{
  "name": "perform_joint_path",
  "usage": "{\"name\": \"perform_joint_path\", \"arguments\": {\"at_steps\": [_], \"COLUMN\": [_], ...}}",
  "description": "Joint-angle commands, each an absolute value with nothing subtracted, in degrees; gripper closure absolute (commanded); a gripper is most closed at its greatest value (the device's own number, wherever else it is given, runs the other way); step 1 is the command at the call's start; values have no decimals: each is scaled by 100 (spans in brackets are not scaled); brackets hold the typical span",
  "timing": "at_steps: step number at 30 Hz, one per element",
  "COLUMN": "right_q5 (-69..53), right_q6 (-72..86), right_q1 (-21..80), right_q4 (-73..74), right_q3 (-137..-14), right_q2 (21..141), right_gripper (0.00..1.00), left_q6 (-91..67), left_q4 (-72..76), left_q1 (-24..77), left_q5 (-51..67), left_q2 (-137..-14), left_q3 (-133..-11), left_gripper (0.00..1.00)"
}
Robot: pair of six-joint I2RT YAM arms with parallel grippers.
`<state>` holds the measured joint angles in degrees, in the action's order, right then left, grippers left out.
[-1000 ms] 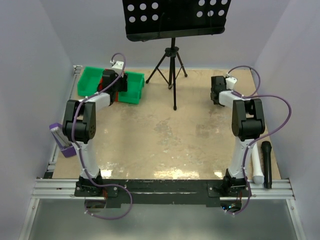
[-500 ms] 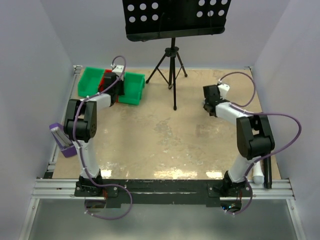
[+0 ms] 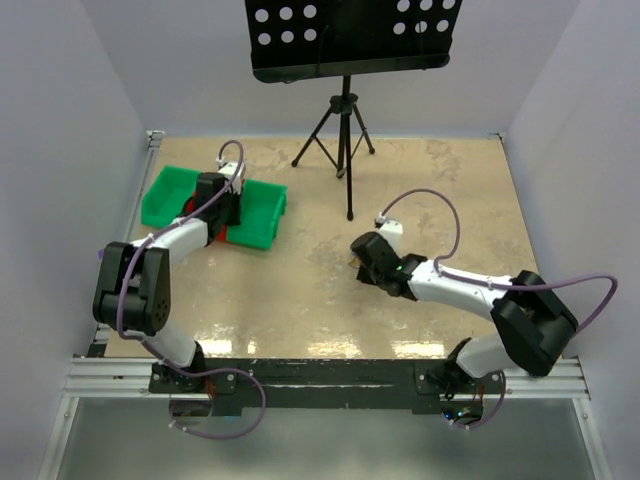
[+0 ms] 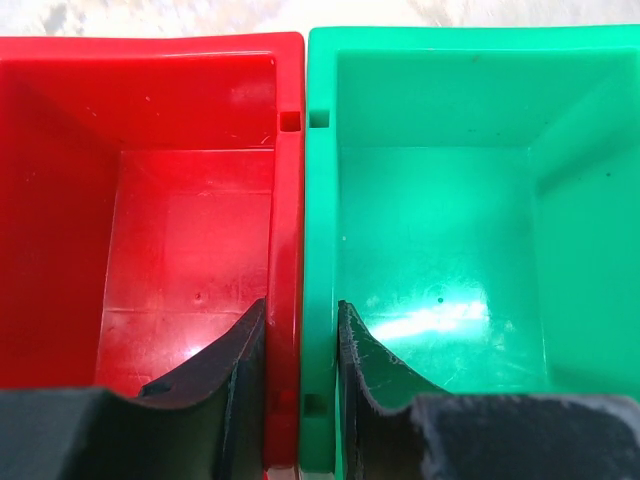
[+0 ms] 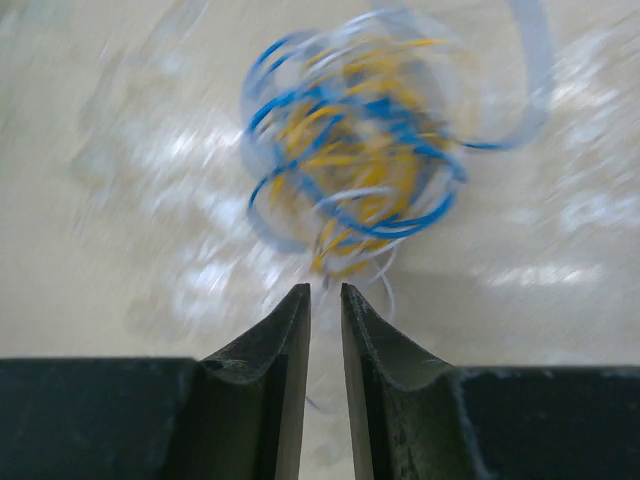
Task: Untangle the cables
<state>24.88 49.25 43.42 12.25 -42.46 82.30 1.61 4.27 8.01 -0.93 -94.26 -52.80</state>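
Note:
The cables show in the right wrist view as a blurred tangle of blue, yellow and whitish strands hanging from my right gripper above the table. Its jaws stand narrow, and thin strands run from the tangle into the gap between them. In the top view this gripper is low over the middle of the table. My left gripper is shut across the touching walls of a red bin and a green bin. Both bins look empty.
The green bin sits at the far left of the table, with my left gripper over it. A black tripod carrying a perforated music stand stands at the back centre. White walls close in both sides.
My right arm swept from the far right corner to the table's middle. The left gripper closed on the bin walls and drew the bins nearer. Both grippers' jaws narrowed.

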Motion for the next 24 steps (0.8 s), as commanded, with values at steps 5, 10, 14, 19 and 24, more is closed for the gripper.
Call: {"name": "perform_joint_path", "arguments": {"at_steps": [5, 10, 14, 19, 24], "right_q5": [2206, 2232, 2977, 3375, 3533], "right_q6": [6231, 6355, 6346, 5671, 4897], "right_q1": [6431, 6829, 6759, 5601, 4642], "right_q4": [2038, 2653, 3312, 3052, 2330], "right_q3": [-4412, -4780, -5298, -5572, -5712], "right_q2": [7893, 7656, 7278, 7479, 8032], "right_gripper": [71, 47, 34, 27, 26], "left_q6": [141, -130, -202, -316, -580], "left_q4": [35, 9, 9, -246, -115], "left_q1": [1528, 1863, 1942, 1942, 1977], "left_q5": [-430, -492, -519, -536, -659], "left_q2": [-8780, -8903, -8912, -8921, -8728], "left_q3": [-5098, -5133, -5063, -5080, -4861], "left_gripper": [96, 96, 97, 97, 98]}}
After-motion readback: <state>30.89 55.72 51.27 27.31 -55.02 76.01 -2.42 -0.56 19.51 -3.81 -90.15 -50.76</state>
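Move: The cable tangle lies about 6 cm ahead of the right hand, 1 cm to its right and 3 cm below. From that hand the music stand's near foot is roughly 14 cm ahead and 4 cm left, and the right green bin some 14 cm ahead and 27 cm left. The left hand already grips the adjoining red and green rims; from it the tangle is about 34 cm right, 10 cm back and 6 cm below. Right hand draws back-left about 13 cm, opens, then lifts forward; left drags the gripped bins right and back. ##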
